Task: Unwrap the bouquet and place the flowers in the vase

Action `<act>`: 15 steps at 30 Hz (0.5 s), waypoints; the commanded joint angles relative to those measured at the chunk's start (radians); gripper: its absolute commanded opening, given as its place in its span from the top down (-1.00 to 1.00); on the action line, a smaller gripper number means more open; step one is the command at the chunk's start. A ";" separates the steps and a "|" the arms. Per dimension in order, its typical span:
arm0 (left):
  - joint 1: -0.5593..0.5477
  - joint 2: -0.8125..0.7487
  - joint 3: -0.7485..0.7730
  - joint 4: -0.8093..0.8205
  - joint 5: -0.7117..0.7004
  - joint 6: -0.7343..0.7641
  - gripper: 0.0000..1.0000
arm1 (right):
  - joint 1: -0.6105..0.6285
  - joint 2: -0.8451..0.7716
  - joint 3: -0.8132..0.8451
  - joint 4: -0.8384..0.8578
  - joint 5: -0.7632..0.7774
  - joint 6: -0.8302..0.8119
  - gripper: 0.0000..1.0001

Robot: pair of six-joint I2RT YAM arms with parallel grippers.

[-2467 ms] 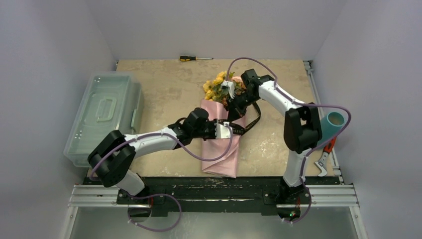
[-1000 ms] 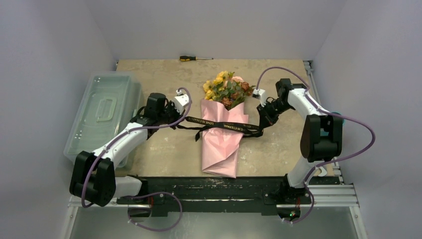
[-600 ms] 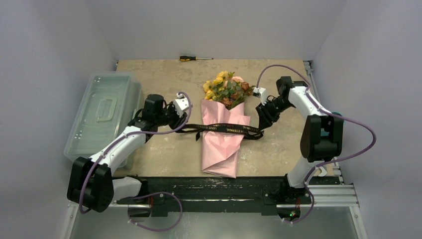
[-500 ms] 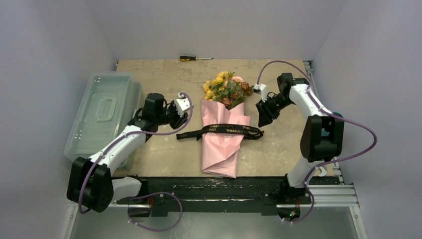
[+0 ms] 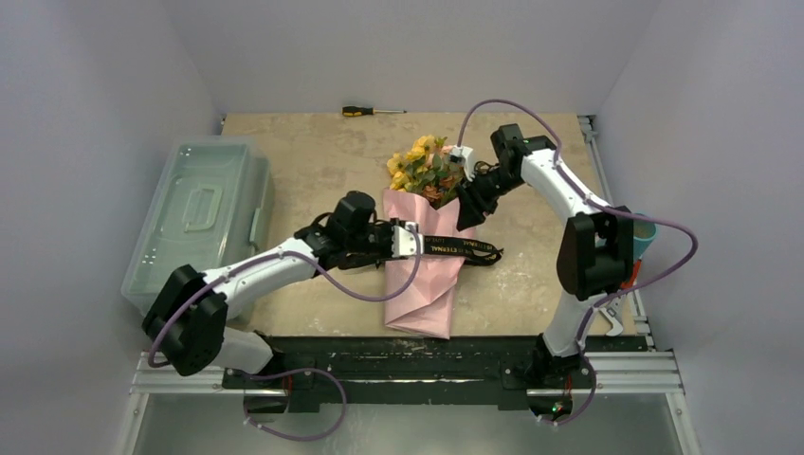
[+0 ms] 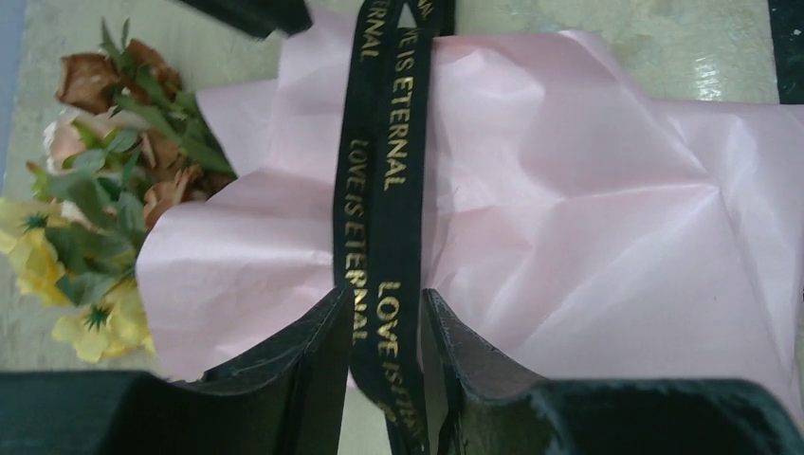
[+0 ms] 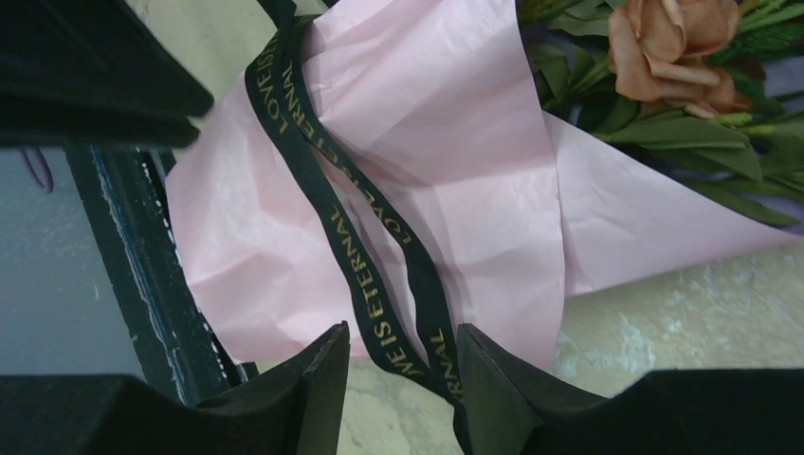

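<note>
The bouquet lies mid-table with its pink paper cone (image 5: pixel 422 280) pointing toward me and the flowers (image 5: pixel 427 169) at the far end. A black ribbon (image 5: pixel 465 248) with gold lettering lies loose across the paper. My left gripper (image 5: pixel 420 244) sits at the cone's left side, open; the ribbon (image 6: pixel 379 171) runs below its fingers (image 6: pixel 322 351) unpinched. My right gripper (image 5: pixel 466 214) hovers at the cone's upper right, open, with two strands of ribbon (image 7: pixel 374 275) on the paper below it. The teal vase (image 5: pixel 643 237) stands at the right edge, mostly hidden behind the right arm.
A translucent lidded plastic box (image 5: pixel 194 223) stands at the left edge. A screwdriver (image 5: pixel 373 111) lies at the back edge. A red-handled tool (image 5: pixel 616 301) lies near the right arm's base.
Both grippers, which held the ribbon ends pulled apart, opened and let them drop. Both arms then swung inward to the bouquet. The ribbon now lies slack across the paper.
</note>
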 commanded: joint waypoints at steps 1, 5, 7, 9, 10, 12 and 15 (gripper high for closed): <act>-0.081 0.085 0.064 0.110 -0.029 0.079 0.37 | 0.010 0.055 0.076 0.028 -0.063 0.057 0.01; -0.120 0.174 0.107 0.133 -0.049 0.076 0.35 | 0.011 0.070 0.091 0.032 -0.065 0.058 0.01; -0.128 0.211 0.125 0.147 -0.062 0.079 0.34 | 0.010 0.071 0.088 0.034 -0.067 0.058 0.01; -0.131 0.251 0.150 0.148 -0.072 0.078 0.31 | 0.011 0.070 0.084 0.034 -0.073 0.059 0.01; -0.131 0.265 0.160 0.147 -0.073 0.078 0.30 | 0.011 0.068 0.079 0.037 -0.076 0.060 0.01; -0.133 0.287 0.172 0.139 -0.067 0.089 0.29 | 0.012 0.063 0.064 0.047 -0.078 0.066 0.01; -0.141 0.315 0.179 0.130 -0.060 0.110 0.29 | 0.011 0.056 0.049 0.058 -0.080 0.071 0.01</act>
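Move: The black ribbon lies across the pink wrapper, its middle about 8 cm to the right of the left hand, 3 cm ahead and 6 cm below. The wrapper's middle is roughly 5 cm to that hand's right, level with it and 7 cm below; the flowers are some 21 cm ahead, 8 cm right and 5 cm lower. From the right hand, the ribbon's middle is about 6 cm left, 3 cm back and 6 cm below. Sweeping on to its right and sinking, the left hand goes about 6 cm over the wrapper and 4 cm down towards the ribbon's middle, slowing as it nears, its fingers still parted and astride the ribbon. The right hand, also open, eases a centimetre or so left, forward and down above the wrapper's right side, then holds there. ##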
